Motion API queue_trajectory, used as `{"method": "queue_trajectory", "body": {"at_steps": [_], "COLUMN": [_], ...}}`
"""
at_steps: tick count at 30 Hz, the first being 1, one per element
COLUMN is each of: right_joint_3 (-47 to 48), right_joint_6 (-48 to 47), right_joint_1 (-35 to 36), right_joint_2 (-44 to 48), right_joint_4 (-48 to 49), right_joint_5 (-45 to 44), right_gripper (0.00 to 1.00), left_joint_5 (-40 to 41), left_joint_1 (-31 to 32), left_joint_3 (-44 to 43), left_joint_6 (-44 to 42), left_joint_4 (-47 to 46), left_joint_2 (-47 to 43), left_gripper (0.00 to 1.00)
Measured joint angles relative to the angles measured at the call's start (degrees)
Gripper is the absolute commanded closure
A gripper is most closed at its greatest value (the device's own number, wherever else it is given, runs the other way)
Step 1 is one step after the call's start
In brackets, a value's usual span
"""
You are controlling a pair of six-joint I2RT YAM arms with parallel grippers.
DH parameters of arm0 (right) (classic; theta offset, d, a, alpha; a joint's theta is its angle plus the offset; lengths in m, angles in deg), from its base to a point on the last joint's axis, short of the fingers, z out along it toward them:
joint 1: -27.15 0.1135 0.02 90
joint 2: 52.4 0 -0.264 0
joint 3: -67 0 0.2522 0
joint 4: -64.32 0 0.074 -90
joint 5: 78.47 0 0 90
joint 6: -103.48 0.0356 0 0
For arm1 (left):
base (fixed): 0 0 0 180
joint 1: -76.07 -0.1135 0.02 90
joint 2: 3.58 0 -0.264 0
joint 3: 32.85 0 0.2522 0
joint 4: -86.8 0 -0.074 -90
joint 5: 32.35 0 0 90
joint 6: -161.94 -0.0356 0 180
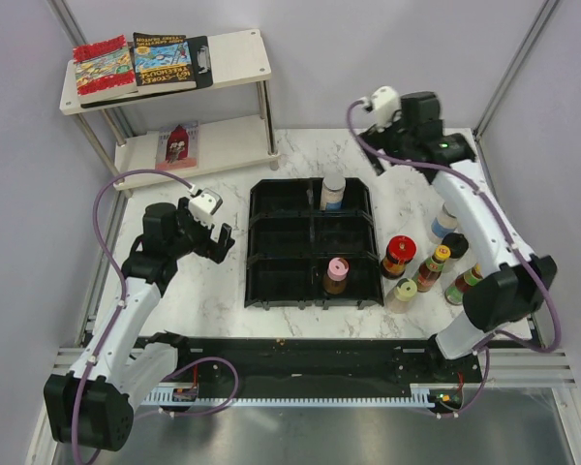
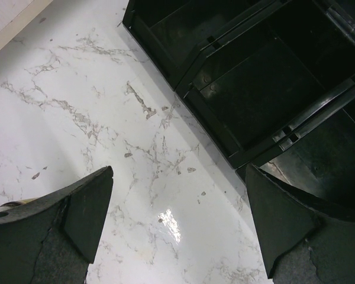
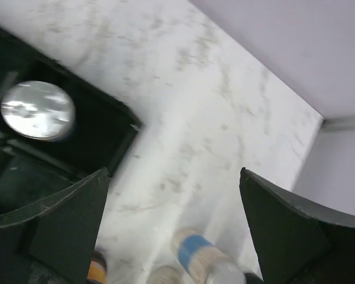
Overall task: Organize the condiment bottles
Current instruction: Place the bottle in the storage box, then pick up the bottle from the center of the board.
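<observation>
A black compartmented tray (image 1: 271, 242) lies mid-table. A silver-capped jar (image 1: 333, 191) stands in its back right compartment and a pink-capped bottle (image 1: 336, 274) in its front right one. Right of the tray stand a red-capped jar (image 1: 399, 256), a yellow-capped bottle (image 1: 433, 266), a cream-capped jar (image 1: 402, 294), a black-capped bottle (image 1: 454, 244), a blue-labelled bottle (image 1: 443, 225) and a yellow-capped green bottle (image 1: 462, 285). My left gripper (image 1: 216, 242) (image 2: 178, 177) is open and empty over bare marble left of the tray (image 2: 225, 100). My right gripper (image 1: 387, 155) (image 3: 173, 177) is open and empty above the table beyond the tray's back right corner; the silver cap (image 3: 37, 110) and blue-labelled bottle (image 3: 207, 257) show below it.
A white two-tier shelf (image 1: 242, 58) stands at the back left, with colourful books (image 1: 136, 66) on top and a small book (image 1: 177, 145) on the lower tier. Metal frame posts rise at the table's back corners. Purple walls close in the back and sides.
</observation>
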Motion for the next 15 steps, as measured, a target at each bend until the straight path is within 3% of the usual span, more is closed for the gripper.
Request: {"method": "queue_trajectory", "body": {"at_steps": [6, 15], "right_joint_3": [-6.8, -17.4], "right_joint_6": [-0.2, -1.9], "right_joint_1": [-16.9, -28.0], "right_joint_2": [7.6, 7.8], "right_joint_4": [0.8, -2.5], "right_joint_5": [-0.8, 3.2], "right_gripper": [0.02, 0.02], "left_joint_5": [-1.4, -2.0], "left_joint_1": [-0.1, -0.2], "left_joint_3": [0.0, 0.0], "left_joint_6": [0.0, 0.0], "left_joint_4": [0.0, 0.0], "left_joint_2": [-0.5, -1.2], "left_gripper": [0.01, 0.01]}}
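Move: The silver-lidded bottle still on the table lies about 17 cm to the right of the right hand, 6 cm back and 16 cm below. The black-lidded shaker stands some 8 cm to the right of that bottle and level with it; the black-lidded jar is about 6 cm nearer the base, directly behind it. The bottle already in the box is 11 cm to this hand's left, 1 cm back. From the left hand the target is about 59 cm right, 8 cm ahead and slightly below. Towards the silver-lidded bottle on the table, the empty right hand sweeps fast to its right, some 20 cm, away from the boxed bottle, drawing back about 5 cm. It rises a touch first, then sinks to end about 7 cm lower, turning some 25 degrees clockwise and tipping further down, fingers staying wide open. ##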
